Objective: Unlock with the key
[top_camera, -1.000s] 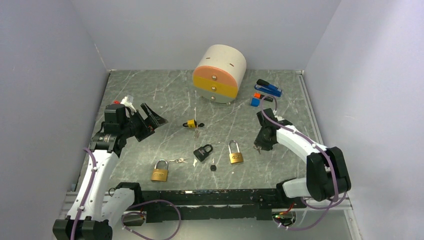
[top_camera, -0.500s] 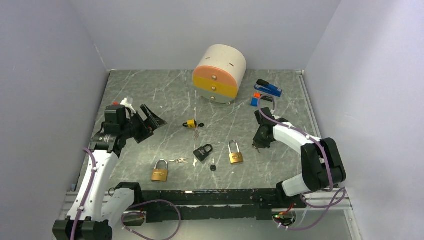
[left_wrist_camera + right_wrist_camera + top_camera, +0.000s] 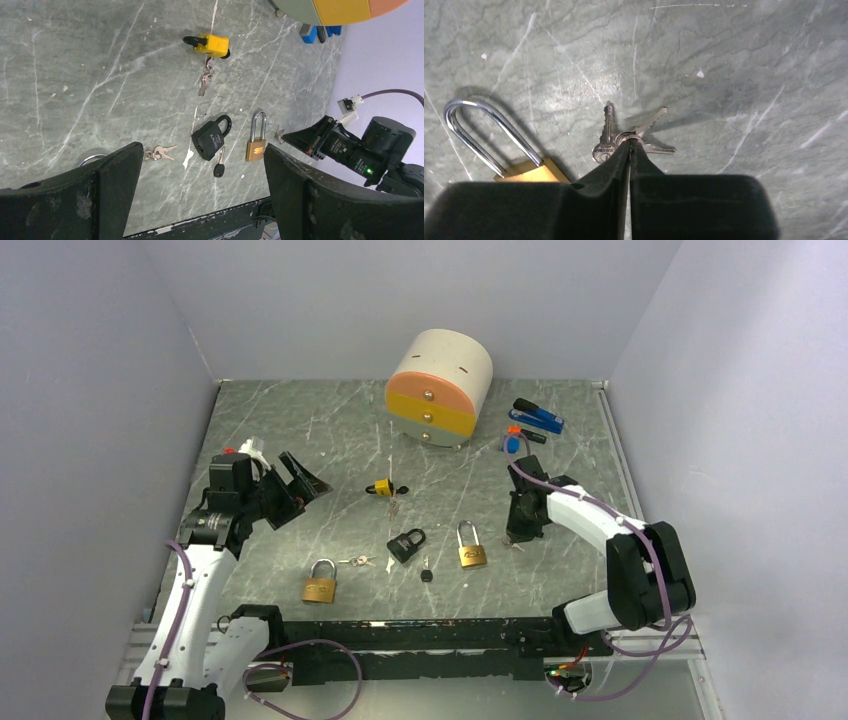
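My right gripper (image 3: 630, 145) is shut, its tips pinching the ring of a small bunch of silver keys (image 3: 608, 136) that lies on the table. In the top view the gripper (image 3: 517, 537) points down at that bunch, just right of a brass padlock (image 3: 470, 548). The brass padlock (image 3: 526, 172) shows at lower left in the right wrist view, shackle up. My left gripper (image 3: 300, 480) hangs wide open and empty above the table's left side. Its wrist view shows a black padlock (image 3: 210, 140) with a black-headed key (image 3: 219, 165) beside it.
A yellow padlock (image 3: 380, 487) with keys lies mid-table. Another brass padlock (image 3: 320, 585) and a loose key pair (image 3: 358, 561) lie near the front. A round drawer unit (image 3: 440, 385) stands at the back, a blue stapler (image 3: 540, 418) to its right.
The right gripper's jaws have closed onto the key ring while the arm shifted slightly. The left arm has barely moved.
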Robot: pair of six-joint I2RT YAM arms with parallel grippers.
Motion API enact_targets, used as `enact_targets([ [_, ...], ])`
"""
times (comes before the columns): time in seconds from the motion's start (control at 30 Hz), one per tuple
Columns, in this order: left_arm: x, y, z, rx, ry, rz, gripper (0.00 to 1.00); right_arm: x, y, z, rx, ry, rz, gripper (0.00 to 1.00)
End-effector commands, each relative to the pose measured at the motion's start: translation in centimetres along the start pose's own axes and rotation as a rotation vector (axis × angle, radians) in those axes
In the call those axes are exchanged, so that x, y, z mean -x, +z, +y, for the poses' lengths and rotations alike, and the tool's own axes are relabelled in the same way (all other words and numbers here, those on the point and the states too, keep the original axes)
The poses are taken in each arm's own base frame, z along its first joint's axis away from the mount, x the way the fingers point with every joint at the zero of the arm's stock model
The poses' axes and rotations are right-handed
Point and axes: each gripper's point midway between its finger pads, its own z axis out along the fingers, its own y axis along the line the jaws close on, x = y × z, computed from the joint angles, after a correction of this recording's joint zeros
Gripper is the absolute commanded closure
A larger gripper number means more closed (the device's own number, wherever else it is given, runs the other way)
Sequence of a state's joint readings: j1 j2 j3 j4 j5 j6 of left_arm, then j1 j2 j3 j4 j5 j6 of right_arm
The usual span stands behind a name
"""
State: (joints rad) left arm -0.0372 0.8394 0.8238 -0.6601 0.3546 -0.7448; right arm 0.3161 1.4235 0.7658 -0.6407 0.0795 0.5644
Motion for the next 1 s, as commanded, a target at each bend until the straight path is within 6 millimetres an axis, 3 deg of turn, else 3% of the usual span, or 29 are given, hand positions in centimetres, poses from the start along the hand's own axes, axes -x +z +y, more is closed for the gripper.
enact_targets([
  [0.0, 0.3, -0.1, 0.0, 0.000, 0.014, -0.023, 0.06, 1.9, -1.8, 0.3, 0.006, -0.034, -0.065, 0.81],
  [0.07, 0.3, -0.1, 0.0, 0.002, 0.015, -0.022, 0.06, 2.3, -2.0, 0.4, -0.005, -0.014, -0.071, 0.70],
  [0.27, 0.3, -0.2, 0.2, 0.011, 0.013, -0.024, 0.06, 2.1, -1.9, 1.8, 0.035, -0.044, -0.052, 0.65],
  [0.53, -0.1, -0.5, 0.6, 0.022, -0.001, -0.026, 0.06, 0.6, -0.9, 0.9, -0.040, -0.031, 0.012, 0.65],
  [0.63, -0.3, -0.4, 0.7, 0.025, -0.012, -0.024, 0.06, 0.3, -0.7, -0.4, -0.115, -0.006, 0.015, 0.65],
  [0.97, -0.4, -0.4, 1.1, 0.043, -0.026, -0.027, 0.06, 1.1, -1.0, -0.4, -0.059, 0.160, -0.083, 0.65],
])
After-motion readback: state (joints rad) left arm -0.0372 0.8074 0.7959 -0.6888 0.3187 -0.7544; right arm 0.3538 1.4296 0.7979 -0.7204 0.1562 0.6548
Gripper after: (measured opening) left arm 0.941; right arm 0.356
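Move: The bunch of keys lies right under the right fingertips, its middle about 1 cm ahead of the hand point and 2 cm below. The long-shackled brass padlock lies roughly 7 cm to the left of the right hand and 1 cm back; the black padlock is some 16 cm left, level with the hand, and the black-headed key about 13 cm left and 5 cm back. From the left hand the keys are about 28 cm right, 4 cm back and 19 cm below. The right fingers, nearly shut at the key ring, open early to about a third and come free of it while the hand rises a little under 2 cm and eases forward about 1 cm. The hand then draws back about 2 cm as it sinks some 1.5 cm, shifting slightly left and then right again, so that the parted tips come down close behind the ring, one to either side, still pointing down and not closing. ##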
